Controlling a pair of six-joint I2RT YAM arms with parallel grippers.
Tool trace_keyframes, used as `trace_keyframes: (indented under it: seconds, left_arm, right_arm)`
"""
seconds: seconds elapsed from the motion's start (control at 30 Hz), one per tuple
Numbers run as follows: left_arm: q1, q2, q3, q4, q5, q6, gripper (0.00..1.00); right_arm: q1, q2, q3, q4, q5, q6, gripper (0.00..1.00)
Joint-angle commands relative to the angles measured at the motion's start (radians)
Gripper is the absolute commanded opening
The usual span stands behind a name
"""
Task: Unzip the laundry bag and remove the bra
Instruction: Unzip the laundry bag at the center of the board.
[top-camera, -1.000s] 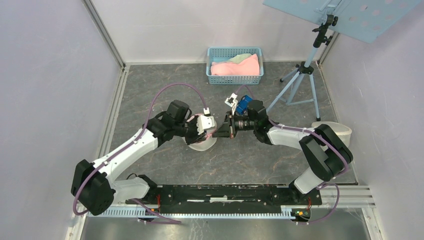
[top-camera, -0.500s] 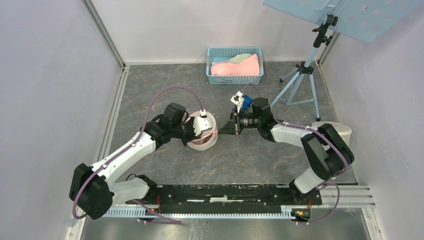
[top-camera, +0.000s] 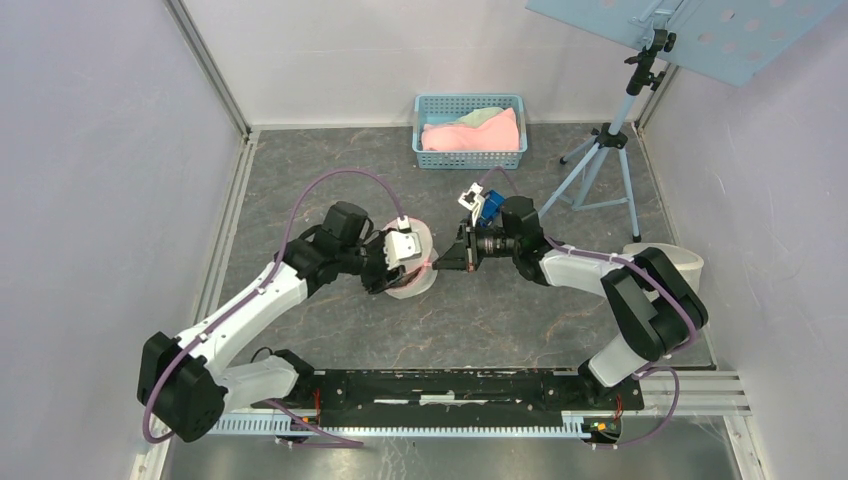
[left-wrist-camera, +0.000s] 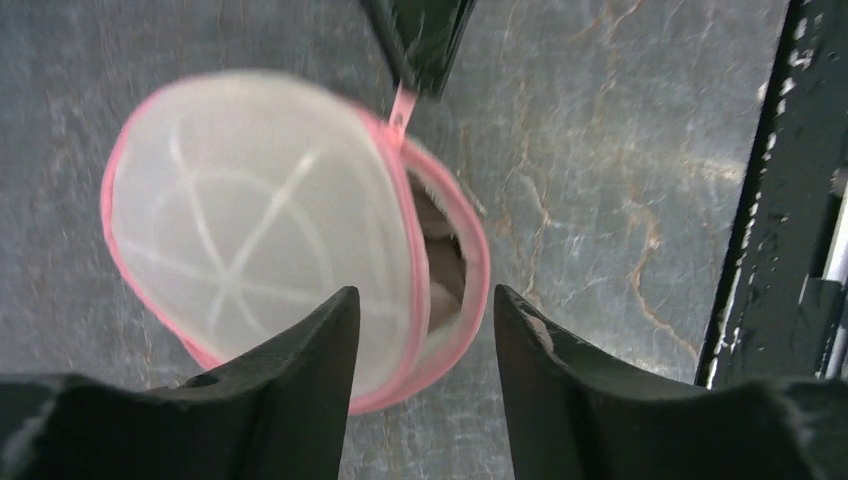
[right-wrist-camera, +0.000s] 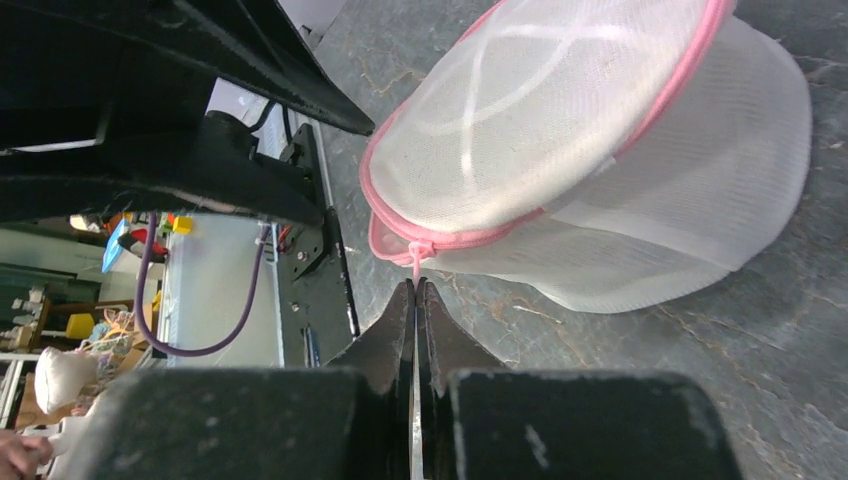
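The laundry bag (top-camera: 415, 272) is a round white mesh pouch with a pink zipper, lying on the grey table. In the left wrist view the bag (left-wrist-camera: 250, 220) shows a zipper gap along its right side. Pale and dark fabric (left-wrist-camera: 440, 265) shows in that gap; the bra is otherwise hidden inside. My left gripper (left-wrist-camera: 425, 300) hovers open just above the bag's near rim, holding nothing. My right gripper (right-wrist-camera: 416, 285) is shut on the pink zipper pull (right-wrist-camera: 414, 262) at the bag's (right-wrist-camera: 620, 150) edge. From above, the right gripper (top-camera: 441, 263) points at the bag from the right.
A blue basket (top-camera: 470, 158) with pink and green cloths stands at the back. A tripod (top-camera: 600, 170) stands at the back right and a white tub (top-camera: 685, 262) sits by the right wall. The black base rail (top-camera: 450, 385) runs along the near edge.
My right gripper stayed shut on the zipper pull and barely moved, and the bag stayed about where it was. My left gripper let go of the bag, opened and pulled slightly back to the left.
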Motion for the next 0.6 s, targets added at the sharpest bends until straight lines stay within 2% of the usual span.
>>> trace_keyframes:
  seconds: [0.0, 0.33, 0.47, 0.57]
  left_arm:
    - [-0.068, -0.012, 0.065, 0.02, 0.001, -0.026, 0.6]
    - [-0.114, 0.074, 0.036, 0.12, -0.138, -0.063, 0.59]
    - [-0.114, 0.077, 0.013, 0.133, -0.173, -0.035, 0.46]
    - [-0.115, 0.067, -0.002, 0.129, -0.186, -0.018, 0.26]
  right_arm:
    - [0.028, -0.027, 0.005, 0.105, -0.01, 0.054, 0.0]
    - [0.042, -0.019, 0.02, 0.139, -0.007, 0.102, 0.0]
    - [0.042, -0.021, 0.016, 0.129, -0.013, 0.089, 0.0]
    - [0.037, -0.024, 0.018, 0.106, -0.013, 0.067, 0.0]
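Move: Just to the right of the open left fingers, about 3 cm off, 1 cm ahead and 2 cm lower, lies the pink zipper edge of the laundry bag. The zipper slider is some 5 cm to that hand's right, 2 cm ahead and 1 cm down; the mesh lid's middle is about 5 cm ahead, 1 cm right and 2 cm lower. From the right hand, which already pinches the pull tab, the slider is 2 cm left, level and straight across, and the edge about 3 cm left, 1 cm back and 1 cm lower. Swinging right over the zipper edge in a small arc, the open left hand first rises about 1 cm while drawing back, then comes forward and down some 2 cm to straddle the edge beside the slider, its fingers starting to close. The right hand keeps its pinch on the pull tab and lifts about 1.5 cm while easing left, towards the left fingers, then holds. ##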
